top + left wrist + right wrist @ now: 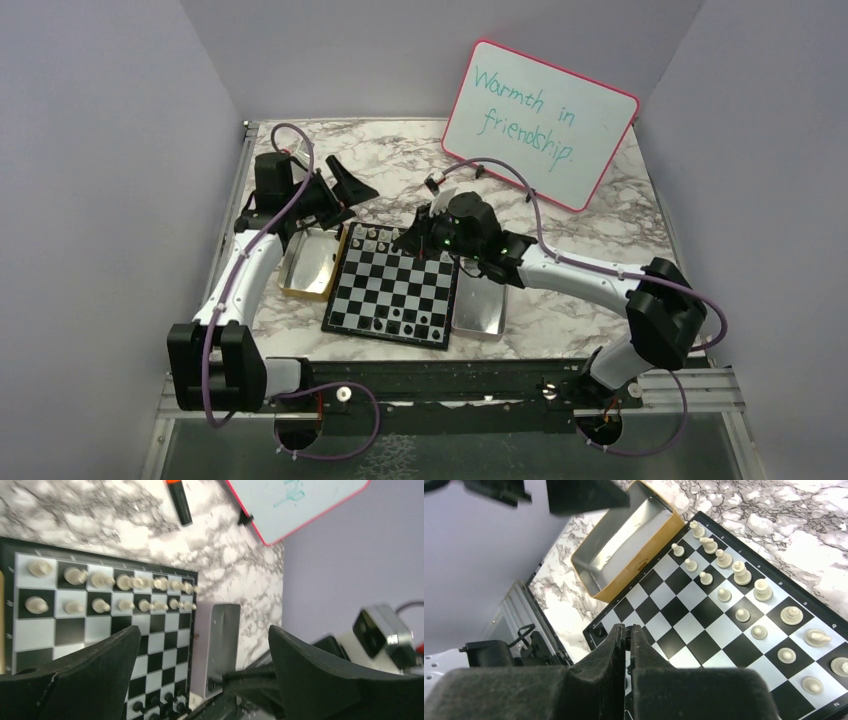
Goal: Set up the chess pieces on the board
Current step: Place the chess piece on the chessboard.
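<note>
The board lies mid-table. Pale chess pieces fill two rows along its far side. Several black chess pieces stand along its near edge. My left gripper hovers beyond the board's far left corner, jaws wide open and empty. My right gripper hangs over the far half of the board. Its fingers are pressed together, and a small dark piece shows pinched at their tips.
A gold tray sits against the board's left side, and a silver metal tray against its right. A red-rimmed whiteboard leans at the back. An orange-capped marker lies near it.
</note>
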`<state>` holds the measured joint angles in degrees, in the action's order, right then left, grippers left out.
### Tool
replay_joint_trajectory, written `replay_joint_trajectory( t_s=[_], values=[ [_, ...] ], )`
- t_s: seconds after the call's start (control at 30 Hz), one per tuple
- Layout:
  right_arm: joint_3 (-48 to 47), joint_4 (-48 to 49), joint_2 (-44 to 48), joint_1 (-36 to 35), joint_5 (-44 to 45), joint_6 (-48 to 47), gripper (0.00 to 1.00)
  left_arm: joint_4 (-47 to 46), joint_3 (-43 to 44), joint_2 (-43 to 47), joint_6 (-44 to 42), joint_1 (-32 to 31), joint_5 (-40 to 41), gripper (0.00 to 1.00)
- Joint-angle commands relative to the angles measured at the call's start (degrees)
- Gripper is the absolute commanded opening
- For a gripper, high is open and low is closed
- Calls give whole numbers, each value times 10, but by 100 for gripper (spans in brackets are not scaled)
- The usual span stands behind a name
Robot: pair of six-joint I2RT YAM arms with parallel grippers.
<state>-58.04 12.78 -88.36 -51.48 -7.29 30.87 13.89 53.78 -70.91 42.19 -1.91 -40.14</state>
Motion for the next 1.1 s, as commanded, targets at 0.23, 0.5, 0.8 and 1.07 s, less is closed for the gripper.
replay_joint_trajectory(
  t_s=[0.23, 0.5, 0.8, 1.07],
  values=[
    [-116, -112, -97, -85, 50, -81, 3, 110, 247, -67, -74, 14, 113, 99],
    [-186, -169, -170, -136, 100, -149, 3, 119, 323, -53, -63, 14, 128, 99],
    [-220, -216, -226, -168, 140, -205, 3, 133, 356, -37, -70, 14, 130, 99],
    [-241, -234, -256, -173, 155, -217, 3, 150, 364, -36, -86, 14, 133, 99]
  ],
)
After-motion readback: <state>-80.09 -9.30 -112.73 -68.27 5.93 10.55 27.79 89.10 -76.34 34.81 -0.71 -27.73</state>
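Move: My right hand still holds a black chess piece, its square in the second row from the board's near edge about 8 cm to my left, 7 cm back and 17 cm below. The black corner piece stands some 15 cm left and 9 cm back, the white pieces are centred about 10 cm straight ahead, and the gold tray lies roughly 22 cm left and 5 cm ahead. From my empty left hand that square is about 14 cm back, 2 cm left and 20 cm below. With my right hand shut on the black piece, I swing it left and back, then mostly down, about 12 cm lower in all, towards the board's near-left squares, tipping the fingers some 30 degrees further down. Meanwhile my wide-open left hand runs forward and then climbs about 17 cm, away from the board and out of the way, its fingers tilting up. ##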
